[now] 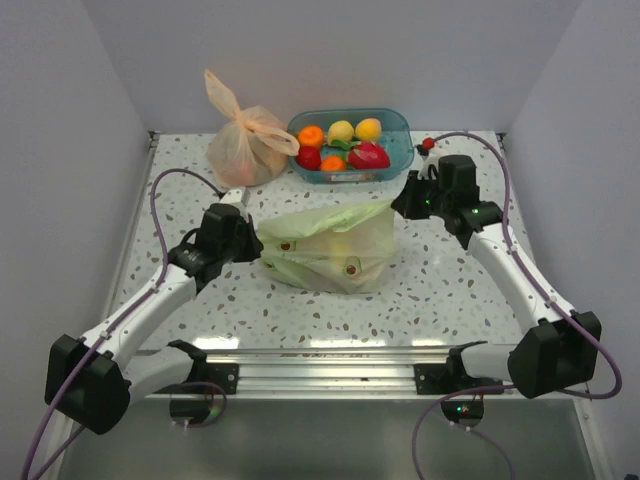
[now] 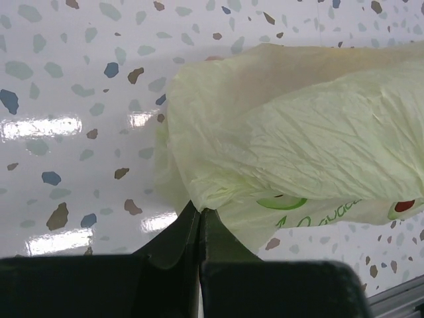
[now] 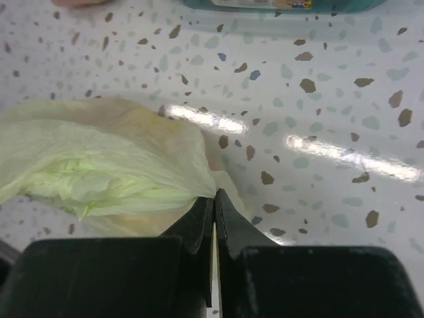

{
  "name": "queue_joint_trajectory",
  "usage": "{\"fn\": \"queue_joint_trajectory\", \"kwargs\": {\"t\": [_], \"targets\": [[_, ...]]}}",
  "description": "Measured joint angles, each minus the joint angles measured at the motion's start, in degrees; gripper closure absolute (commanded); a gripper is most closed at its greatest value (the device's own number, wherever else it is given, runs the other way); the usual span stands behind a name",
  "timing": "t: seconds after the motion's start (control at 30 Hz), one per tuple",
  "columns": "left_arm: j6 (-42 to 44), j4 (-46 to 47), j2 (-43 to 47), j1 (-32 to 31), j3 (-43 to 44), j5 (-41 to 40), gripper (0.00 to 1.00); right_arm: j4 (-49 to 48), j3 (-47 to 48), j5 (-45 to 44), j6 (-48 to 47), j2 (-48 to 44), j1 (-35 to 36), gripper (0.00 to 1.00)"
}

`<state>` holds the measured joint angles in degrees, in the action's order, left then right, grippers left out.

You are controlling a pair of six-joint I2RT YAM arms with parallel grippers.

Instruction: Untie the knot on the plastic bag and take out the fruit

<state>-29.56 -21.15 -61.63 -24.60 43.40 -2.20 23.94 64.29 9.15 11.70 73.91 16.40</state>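
The pale green plastic bag lies crumpled mid-table, its upper edge pulled taut between both arms. My left gripper is shut on the film at the bag's left end; the left wrist view shows a fold of the bag pinched at the tips of that gripper. My right gripper is shut on the bag's upper right corner, and gathered film of the bag runs into that gripper. I cannot make out the knot. The fruit inside is hidden by the film.
A tied peach-orange bag stands at the back left. Beside it is a blue basket holding several loose fruits; its edge shows at the top of the right wrist view. A metal rail runs along the near edge.
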Motion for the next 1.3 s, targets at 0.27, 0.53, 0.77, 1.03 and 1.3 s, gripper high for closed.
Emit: {"fn": "queue_joint_trajectory", "kwargs": {"t": [0.27, 0.53, 0.77, 1.03, 1.3], "targets": [[0.00, -1.07, -1.92, 8.04, 1.51, -1.38, 1.00, -6.12, 1.05, 18.69, 14.47, -1.92, -10.29, 1.00], [1.73, -1.20, -1.73, 13.16, 2.82, 4.44, 0.50, -0.20, 7.39, 18.49, 9.38, -1.29, -8.66, 1.00], [0.92, -3.96, 2.58, 10.60, 8.50, 7.41, 0.00, 6.10, 7.82, 12.50, 2.34, 0.37, 0.00, 1.00], [-0.09, -3.63, -1.70, -9.55, 19.08, -2.95, 0.00, 7.78, 7.82, 7.21, -0.87, 0.46, 2.80, 1.00], [-0.22, -5.05, -18.84, -25.62, 25.16, -21.70, 0.00, 8.52, 7.80, 6.32, -1.38, -0.39, 3.48, 1.00]]}}
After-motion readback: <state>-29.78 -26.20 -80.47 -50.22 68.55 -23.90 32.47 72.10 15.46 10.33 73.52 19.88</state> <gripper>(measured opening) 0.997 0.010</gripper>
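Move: The plastic bag hangs stretched between the hands, its left edge pinched in the left fingers and its mouth corner in the right. Its middle lies about 15 cm to the left hand's right, level with it in reach and some 6 cm below; from the right hand, about 14 cm left, 8 cm back and 13 cm down. The fruit basket is roughly 24 cm ahead and 20 cm right of the left hand, and the orange bag some 22 cm ahead and 2 cm left. The bag's left edge is drawn about 6 cm left and 3 cm forward, then let go as the left fingers spread wide; that hand arcs up and right over the bag, then sinks open towards its mouth, ending some 13 cm right of its start. The right fingers keep their pinch, rising about 8 cm while the wrist rolls some 20 degrees and back, then easing down, left and slightly back. ##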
